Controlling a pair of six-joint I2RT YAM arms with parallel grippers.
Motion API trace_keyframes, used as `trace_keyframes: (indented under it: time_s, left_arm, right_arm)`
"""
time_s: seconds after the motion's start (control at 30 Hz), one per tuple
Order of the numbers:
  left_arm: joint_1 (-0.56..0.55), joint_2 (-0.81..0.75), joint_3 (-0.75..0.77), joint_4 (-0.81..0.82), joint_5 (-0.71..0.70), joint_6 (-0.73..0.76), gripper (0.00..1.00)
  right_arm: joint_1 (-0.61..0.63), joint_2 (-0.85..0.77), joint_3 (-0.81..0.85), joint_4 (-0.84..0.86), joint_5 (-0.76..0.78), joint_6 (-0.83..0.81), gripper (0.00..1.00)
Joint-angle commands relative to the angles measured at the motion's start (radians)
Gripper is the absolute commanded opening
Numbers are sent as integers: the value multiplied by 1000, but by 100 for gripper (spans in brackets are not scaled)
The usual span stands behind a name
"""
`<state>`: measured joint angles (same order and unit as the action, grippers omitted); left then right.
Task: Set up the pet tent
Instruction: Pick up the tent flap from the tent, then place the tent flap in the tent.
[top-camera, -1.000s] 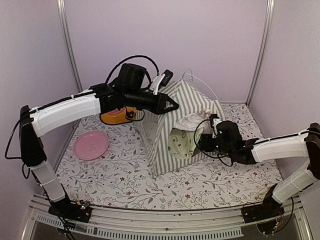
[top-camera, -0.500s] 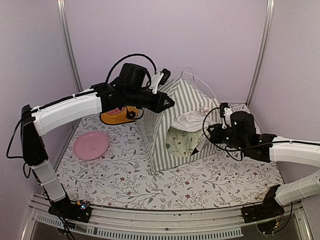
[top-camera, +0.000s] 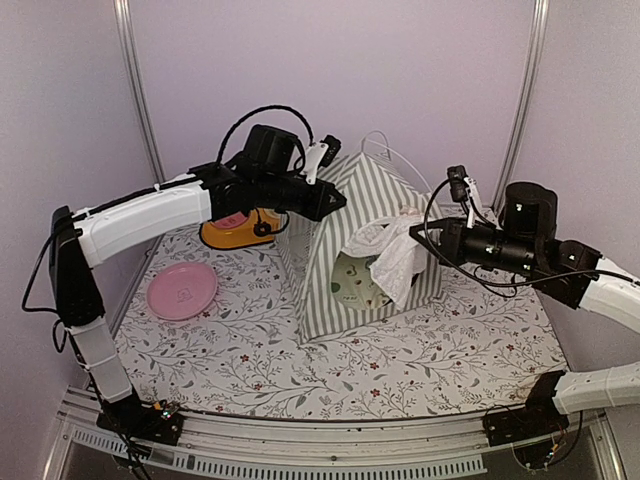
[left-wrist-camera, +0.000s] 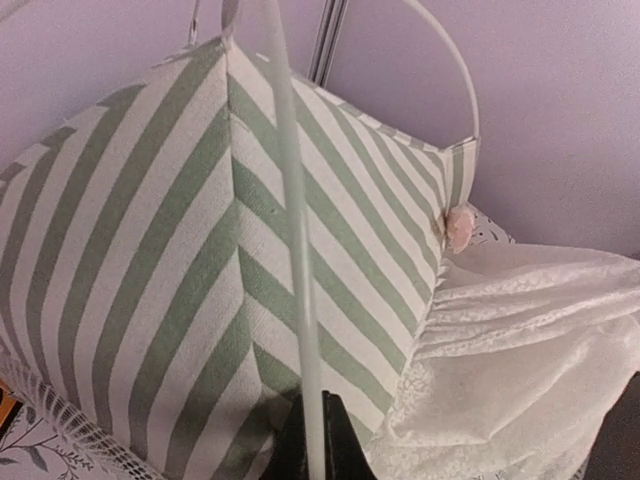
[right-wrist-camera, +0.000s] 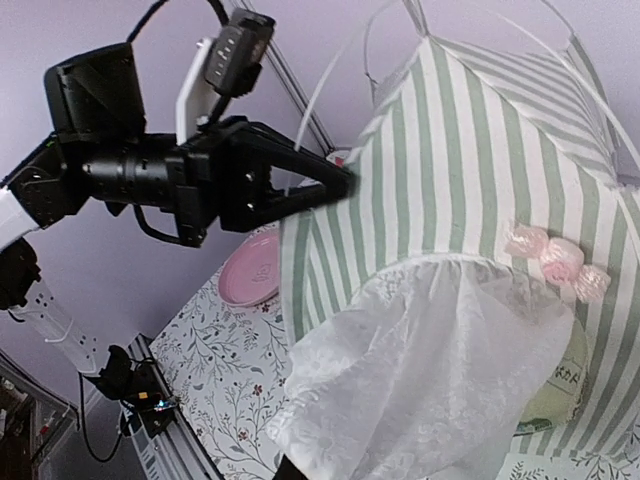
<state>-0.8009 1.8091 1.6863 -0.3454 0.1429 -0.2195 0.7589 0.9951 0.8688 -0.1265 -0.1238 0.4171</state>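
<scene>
The pet tent (top-camera: 335, 275), sage-green and white striped, stands upright in the middle of the table. My left gripper (top-camera: 340, 203) is at its upper left slope, shut on a thin white pole (left-wrist-camera: 300, 300) that runs up between its fingers (left-wrist-camera: 315, 405). My right gripper (top-camera: 418, 232) is raised at the tent's right front, shut on the white lace door curtain (top-camera: 395, 255). The curtain (right-wrist-camera: 420, 370) bunches over the right gripper's jaws and hides them in the right wrist view. Pink pom-poms (right-wrist-camera: 555, 260) sit above the door.
A pale yellow printed mat (top-camera: 352, 282) shows inside the tent door. An orange pet bowl (top-camera: 235, 232) stands behind the left arm and a pink plate (top-camera: 182, 290) lies at the left. The floral tablecloth (top-camera: 250, 360) covers the table, with walls close round.
The right gripper shut and rose, pulling the lace curtain out and up. The left gripper stayed on the pole.
</scene>
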Motion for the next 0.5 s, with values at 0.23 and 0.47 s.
trace_keyframes:
  time_s: [0.23,0.47]
  left_arm:
    - [22,46,25,-105,49,58,0]
    - [23,57,41,-112,63,60,0]
  right_arm:
    - [2,205,107,-95,-118,-63,0]
    - [2,247,39,-84,-9,-30,51]
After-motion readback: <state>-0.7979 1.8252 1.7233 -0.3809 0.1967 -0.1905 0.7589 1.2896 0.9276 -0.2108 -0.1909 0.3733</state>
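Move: The tent's opening, where the right hand takes the white flap, is about 8 cm ahead, 9 cm left and 17 cm below it. The flap, already pinched at its free end, has its middle some 2 cm ahead, 5 cm left and 8 cm down; the pink bow is roughly 11 cm ahead, 3 cm left, 8 cm down. From the left hand the opening lies about 4 cm back, 6 cm right, 17 cm down. Right hand lifts the flap 3 cm, then drops about 13 cm, edging left towards the opening while fingers open. ##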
